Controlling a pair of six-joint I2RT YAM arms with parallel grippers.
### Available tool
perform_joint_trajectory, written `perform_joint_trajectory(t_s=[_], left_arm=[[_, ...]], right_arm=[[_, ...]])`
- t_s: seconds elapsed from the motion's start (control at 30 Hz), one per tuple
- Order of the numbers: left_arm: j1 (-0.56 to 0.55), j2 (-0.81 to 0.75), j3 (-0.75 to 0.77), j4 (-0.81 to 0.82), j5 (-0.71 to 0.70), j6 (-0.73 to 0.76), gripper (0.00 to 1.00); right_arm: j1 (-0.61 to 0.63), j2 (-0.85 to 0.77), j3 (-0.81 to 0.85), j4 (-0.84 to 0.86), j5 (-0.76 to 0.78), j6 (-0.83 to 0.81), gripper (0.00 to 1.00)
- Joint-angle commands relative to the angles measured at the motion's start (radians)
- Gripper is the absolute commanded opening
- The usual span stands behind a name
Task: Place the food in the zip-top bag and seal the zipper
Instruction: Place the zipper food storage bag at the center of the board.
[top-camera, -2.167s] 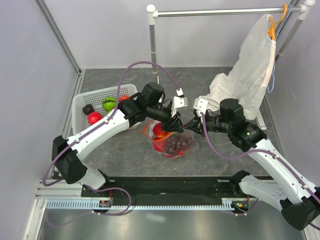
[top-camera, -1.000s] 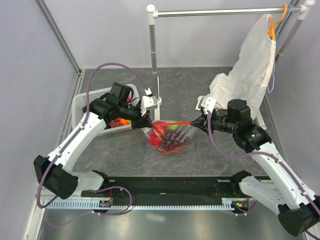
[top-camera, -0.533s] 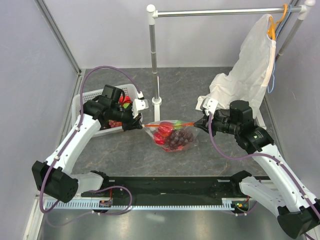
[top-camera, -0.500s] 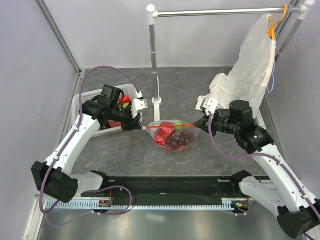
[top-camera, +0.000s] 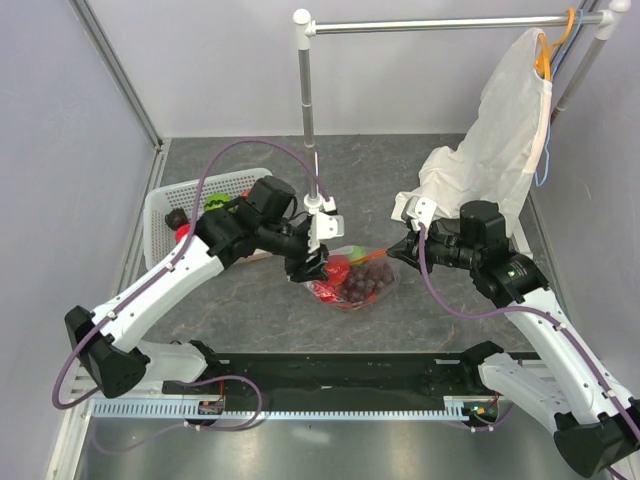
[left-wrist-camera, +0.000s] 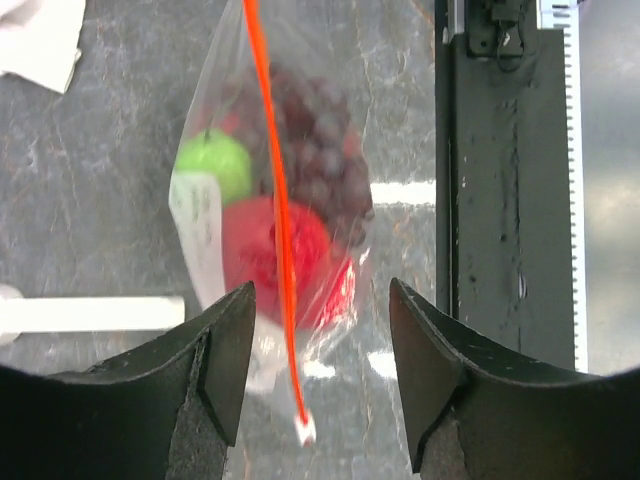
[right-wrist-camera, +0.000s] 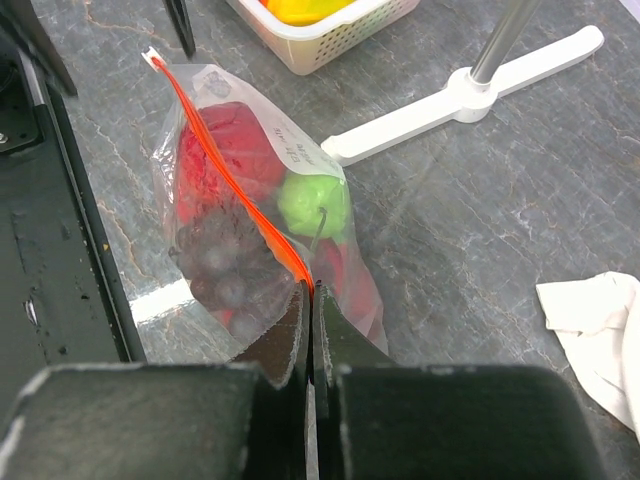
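Observation:
The clear zip-top bag (top-camera: 352, 285) is held up over the grey table in front of the arms. It holds a red apple (right-wrist-camera: 225, 150), a green piece (right-wrist-camera: 312, 205) and purple grapes (right-wrist-camera: 215, 265). The orange-red zipper (right-wrist-camera: 235, 190) runs along its top edge. My right gripper (right-wrist-camera: 312, 292) is shut on the zipper's right end. My left gripper (left-wrist-camera: 320, 390) is open just above the bag's left end. The zipper (left-wrist-camera: 275, 200) and its small white end tab (left-wrist-camera: 303, 430) lie between its fingers (left-wrist-camera: 215, 370), untouched.
A white slotted basket (top-camera: 165, 205) with more toy food stands at the left. A clothes rack pole (top-camera: 308, 100) and its white foot (right-wrist-camera: 470, 95) stand behind the bag. A white garment cover (top-camera: 490, 160) hangs at the right. A black rail (left-wrist-camera: 500, 200) runs along the near edge.
My left gripper has let go of the zipper's left end, moved right toward the bag and now stands open over it. The right gripper has stayed shut on the right end.

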Motion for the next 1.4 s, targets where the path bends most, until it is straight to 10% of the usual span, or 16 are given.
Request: perform_joint_trajectory(t_s=[0.0,0.33,0.67,0.7,0.87,1.37], left_arm=[[-0.087,0.046,-0.01,0.175,-0.117,-0.15,0.63],[-0.135,0.141,-0.019,0.245,-0.115,-0.14,0.57],[-0.129,0.135,0.014,0.245,-0.1,-0.204,0.02],[-0.114,0.116,0.062,0.229,-0.089,-0.215,0.02],[-0.097,0.102,0.156,0.093,-0.005,-0.227,0.02],[-0.049,0.275,0.39,0.059,0.001,-0.119,0.02]], right_arm=[[-0.005,-0.026,0.023,0.045,-0.037,0.01,0.0],[-0.005,-0.041,0.025,0.045,-0.041,0.018,0.0],[-0.005,-0.067,0.035,0.045,-0.047,0.042,0.0],[-0.005,-0.068,0.041,0.045,-0.038,0.071,0.04],[-0.005,-0.081,0.08,0.102,-0.006,0.24,0.98],[-0.007,-0.029,0.21,0.194,0.307,0.603,0.98]])
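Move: The stretch of bag zipper to grip lies about 6 cm right of the open left hand, 1 cm ahead and 4 cm lower. From the shut right hand, still holding the zipper's right end, it is some 10 cm left, 2 cm back and 3 cm below. From the left hand, the filled bag's middle is roughly 7 cm right, 1 cm back and 10 cm below; the rack foot stands about 14 cm ahead, 2 cm left and 14 cm below. The left fingers pinch the orange zipper partway along, having gone about 6 cm right and 4 cm down towards the right hand, then carry it up about 5 cm. Once they are shut, the right hand, which had only crept back a little, opens wide, lets go of the zipper's right end and rises about 11 cm clear, fingertips tilting up some 20 degrees. ##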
